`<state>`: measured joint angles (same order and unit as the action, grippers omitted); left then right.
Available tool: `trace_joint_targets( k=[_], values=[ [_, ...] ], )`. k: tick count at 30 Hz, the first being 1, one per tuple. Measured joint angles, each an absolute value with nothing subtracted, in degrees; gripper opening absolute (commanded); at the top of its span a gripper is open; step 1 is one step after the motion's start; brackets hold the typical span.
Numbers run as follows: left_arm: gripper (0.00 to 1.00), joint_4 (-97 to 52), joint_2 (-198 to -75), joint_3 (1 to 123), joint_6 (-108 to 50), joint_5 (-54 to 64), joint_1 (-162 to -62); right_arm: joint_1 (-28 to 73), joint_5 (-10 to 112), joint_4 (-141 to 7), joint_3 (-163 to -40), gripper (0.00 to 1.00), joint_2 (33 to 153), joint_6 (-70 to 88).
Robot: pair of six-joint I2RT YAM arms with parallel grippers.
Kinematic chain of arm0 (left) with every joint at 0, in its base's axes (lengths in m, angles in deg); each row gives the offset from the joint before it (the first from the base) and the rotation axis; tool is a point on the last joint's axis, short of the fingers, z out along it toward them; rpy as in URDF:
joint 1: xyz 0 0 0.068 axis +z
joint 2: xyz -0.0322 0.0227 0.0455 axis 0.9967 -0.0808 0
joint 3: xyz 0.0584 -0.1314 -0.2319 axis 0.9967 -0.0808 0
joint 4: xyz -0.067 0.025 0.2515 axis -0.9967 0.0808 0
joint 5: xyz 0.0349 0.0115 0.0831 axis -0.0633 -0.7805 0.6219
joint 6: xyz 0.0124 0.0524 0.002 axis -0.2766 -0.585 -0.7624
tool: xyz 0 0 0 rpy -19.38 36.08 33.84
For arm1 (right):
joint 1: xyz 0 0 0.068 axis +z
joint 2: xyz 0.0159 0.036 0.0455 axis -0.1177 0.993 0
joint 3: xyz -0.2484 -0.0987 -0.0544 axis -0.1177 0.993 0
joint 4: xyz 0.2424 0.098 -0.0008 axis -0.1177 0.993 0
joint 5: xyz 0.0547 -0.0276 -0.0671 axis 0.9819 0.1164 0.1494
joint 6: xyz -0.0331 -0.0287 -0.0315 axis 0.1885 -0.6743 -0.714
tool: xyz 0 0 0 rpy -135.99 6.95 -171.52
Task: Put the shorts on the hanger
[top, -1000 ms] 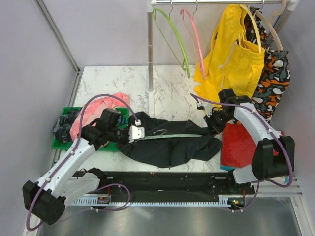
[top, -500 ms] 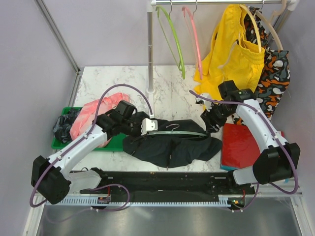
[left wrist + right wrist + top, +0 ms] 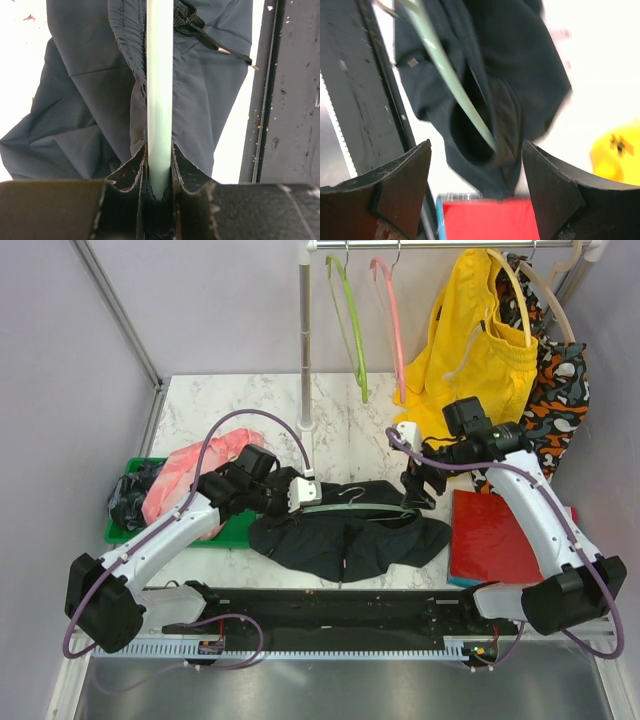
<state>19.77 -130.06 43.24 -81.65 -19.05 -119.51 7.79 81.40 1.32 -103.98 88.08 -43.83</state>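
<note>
The black shorts [image 3: 345, 538] lie spread at the table's front middle. The pale teal hanger [image 3: 365, 508] runs through their waistband, its metal hook [image 3: 350, 495] poking out at the back. My left gripper [image 3: 301, 493] is shut on the hanger's left end. In the left wrist view the hanger bar [image 3: 160, 85] runs straight out from between my fingers [image 3: 127, 172] over the shorts [image 3: 85, 100]. My right gripper [image 3: 412, 486] hovers open over the shorts' right end. Its wrist view shows the hanger tip [image 3: 447, 70] inside the dark fabric [image 3: 520, 75], with nothing between the wide-apart jaws.
A green tray [image 3: 118, 534] with pink [image 3: 190, 465] and dark clothes sits at the left. A red flat box [image 3: 500, 535] lies at the right. The rack pole [image 3: 306, 340] stands behind, carrying a lime hanger [image 3: 350, 320], a pink hanger [image 3: 392, 310], yellow shorts [image 3: 470, 340] and a patterned garment [image 3: 555, 400].
My right gripper has opened, let go of the shorts' right end and drawn up and back. My left arm carried the hanger's left end right and back, then held still.
</note>
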Motion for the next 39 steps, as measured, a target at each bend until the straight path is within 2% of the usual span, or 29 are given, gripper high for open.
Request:
trace_joint_targets(
  k=[3, 9, 13, 14, 15, 18, 21, 25, 28, 33, 39],
  values=[
    [0.02, 19.8, -130.1, 43.2, -81.2, -19.7, -119.5, 11.5, 84.8, -3.5, -99.9, 0.83, 84.8, -43.5],
    [0.02, 19.2, -130.2, 43.2, -80.4, -20.7, -119.5, 17.7, 87.7, -14.8, -92.6, 0.78, 81.9, -41.8],
    [0.02, 18.7, -130.2, 43.2, -79.9, -21.8, -119.5, 21.4, 87.7, -19.7, -91.5, 0.66, 83.5, -41.4],
    [0.02, 18.6, -130.2, 43.2, -79.7, -21.9, -119.5, 22.2, 87.6, -20.9, -91.2, 0.61, 84.0, -41.2],
    [0.02, 18.6, -130.2, 43.2, -79.6, -22.0, -119.5, 23.0, 87.4, -21.8, -91.0, 0.43, 84.3, -41.1],
    [0.03, 18.6, -130.2, 43.2, -79.1, -22.6, -119.5, 25.2, 86.8, -24.2, -90.8, 0.00, 85.2, -40.7],
    [0.11, 18.9, -130.1, 43.2, -78.9, -22.8, -119.4, 26.4, 85.7, -24.7, -90.8, 0.00, 85.4, -40.2],
    [0.35, 19.1, -129.6, 43.2, -79.2, -22.6, -119.0, 26.7, 84.6, -24.6, -90.8, 0.00, 85.3, -40.8],
    [0.42, 20.3, -128.4, 43.5, -80.5, -22.8, -117.7, 27.2, 83.6, -23.7, -90.8, 0.00, 84.3, -41.8],
    [0.44, 26.4, -125.8, 45.3, -85.6, -22.9, -111.0, 26.9, 81.0, -20.9, -90.7, 0.00, 81.6, -42.8],
    [0.59, 31.8, -124.1, 46.3, -91.5, -23.2, -104.7, 26.7, 79.7, -18.7, -90.7, 0.00, 80.3, -42.8]
  ],
)
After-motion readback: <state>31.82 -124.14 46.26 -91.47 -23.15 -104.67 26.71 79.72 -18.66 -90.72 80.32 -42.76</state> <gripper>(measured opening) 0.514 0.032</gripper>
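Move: The neck of the pale green hanger, just below its hook, lies about 10 cm to the left of my open right hand, some 3 cm back and 2 cm lower. The shorts are spread beneath it, their middle roughly 12 cm left, 6 cm back and 12 cm down; the red folder lies about 18 cm right, 8 cm back. From my left hand, still pinching the hanger's left end in the waistband, the neck is some 12 cm to the right and 1 cm ahead. I sweep my right hand left about 10 cm along above the hanger, slightly back and down, turning it counter-clockwise, and close its fingers on the neck by the hook while my left hand keeps its pinch. Then my left hand opens and leaves towards the green bin, about 7 cm left and a little up and forward, as my right eases back 2 or 3 cm to the right with the hanger. ##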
